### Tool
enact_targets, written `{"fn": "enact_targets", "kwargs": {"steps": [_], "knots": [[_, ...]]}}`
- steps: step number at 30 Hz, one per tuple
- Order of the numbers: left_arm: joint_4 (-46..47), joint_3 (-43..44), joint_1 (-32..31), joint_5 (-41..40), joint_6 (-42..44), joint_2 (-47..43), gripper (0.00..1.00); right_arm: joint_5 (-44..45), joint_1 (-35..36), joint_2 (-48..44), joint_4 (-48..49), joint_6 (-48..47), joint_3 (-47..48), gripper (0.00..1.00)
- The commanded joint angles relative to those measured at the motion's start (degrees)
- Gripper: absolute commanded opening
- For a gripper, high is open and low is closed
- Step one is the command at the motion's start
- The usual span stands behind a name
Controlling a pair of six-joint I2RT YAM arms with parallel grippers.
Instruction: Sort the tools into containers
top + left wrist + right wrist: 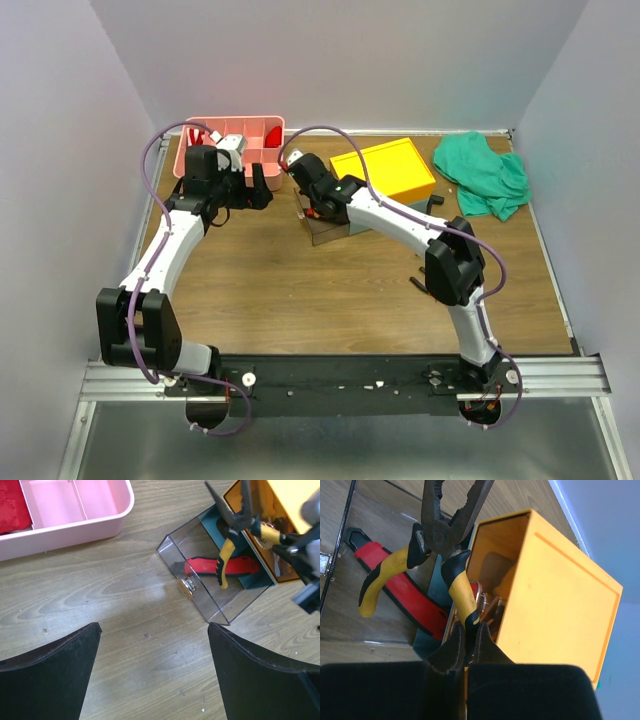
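My right gripper (469,630) is shut on one handle of the yellow-and-black pliers (437,535). It holds them nose-up over the open toolbox (560,590), which has a yellow part and a clear flap (195,580). A red-and-black cutter (405,587) lies inside the box under the pliers. The pliers (227,555) and the cutter (240,566) also show in the left wrist view. My left gripper (154,626) is open and empty above bare wood, between the pink tray (75,527) and the toolbox. From above, the left gripper (258,185) is by the tray (262,130) and the right gripper (300,165) is by the toolbox (385,168).
A green cloth (485,170) lies at the back right. Something red (10,505) sits in one tray compartment. A small dark object (437,203) lies right of the toolbox and another (418,285) is beside the right arm. White walls enclose the table.
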Motion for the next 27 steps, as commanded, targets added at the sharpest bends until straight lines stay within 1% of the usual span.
{"fn": "enact_targets", "kwargs": {"steps": [1,2,6,7,11,12,13,14,15,16,18,21,23,26,27], "knots": [[1.5,-1.3,0.3,-0.5,-0.2,-2.5,0.99,-1.9,1.6,1.7,-0.6,1.0,1.8,0.01],[1.5,-1.6,0.3,-0.5,-0.2,-2.8,0.99,-3.6,1.7,1.8,-3.2,1.7,1.7,0.01],[1.8,-2.7,0.3,-0.5,-0.3,-3.5,0.99,-9.6,1.7,1.9,-7.2,4.7,-0.1,0.01],[1.9,-2.7,0.3,-0.6,-0.3,-3.6,0.99,-12.7,1.7,2.0,-7.9,5.0,-0.3,0.01],[1.9,-2.8,0.3,-0.7,-0.4,-3.7,0.99,-16.1,1.7,2.7,-9.4,5.6,0.0,0.01],[2.0,-2.7,0.3,-0.5,-0.4,-3.6,0.99,-16.1,1.7,2.9,-9.4,5.6,0.1,0.25],[2.0,-2.6,0.3,-0.4,-0.5,-3.6,0.99,-16.1,1.7,3.4,-9.4,5.3,0.3,0.37],[2.1,-2.5,0.3,-0.4,-0.5,-3.4,0.99,-16.1,1.6,3.4,-9.4,5.1,0.4,0.45],[2.1,-2.3,0.3,-0.3,-0.6,-3.3,0.99,-16.3,1.6,3.5,-9.6,4.9,0.5,0.63],[2.0,-2.0,0.3,-0.2,-0.7,-3.2,0.99,-16.7,1.6,3.3,-10.0,4.4,0.6,0.69],[2.0,-1.7,0.3,-0.1,-0.8,-2.7,0.99,-17.4,1.6,1.9,-10.5,3.8,0.0,0.76],[2.2,-1.1,0.3,0.1,-1.2,-2.2,0.99,-18.9,1.6,-1.6,-13.1,3.4,0.1,0.78],[2.3,-0.7,0.3,0.7,-1.6,-1.7,0.99,-21.8,1.7,-4.8,-15.8,3.4,0.6,0.79],[2.5,-0.1,0.3,1.3,-2.4,-1.0,0.99,-28.2,1.6,-10.0,-16.7,1.7,-2.2,0.82],[2.5,0.1,0.3,1.6,-2.7,-0.9,0.99,-29.5,1.6,-13.8,-17.2,0.9,-5.4,0.84]]}}
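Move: The open drawer that the right hand's pliers are bound for has its middle about 9 cm ahead of that hand, 3 cm to its left and 13 cm below. The red knife already lies across the drawer, at about that same spot. The yellow box stands some 13 cm ahead and 14 cm to the right of the hand, its middle 10 cm lower. From the left hand the drawer is roughly 13 cm ahead, 13 cm to the right and 17 cm down. Down and back, drifting a little left, the right hand lowers the pliers it still holds by one handle into the drawer, sinking about 5 cm while its fingers tip some 20 degrees steeper. Near the bottom the fingers spring wide and let go of the handle; the open hand keeps drawing back, about 7 cm in all, rising slightly at the end. ##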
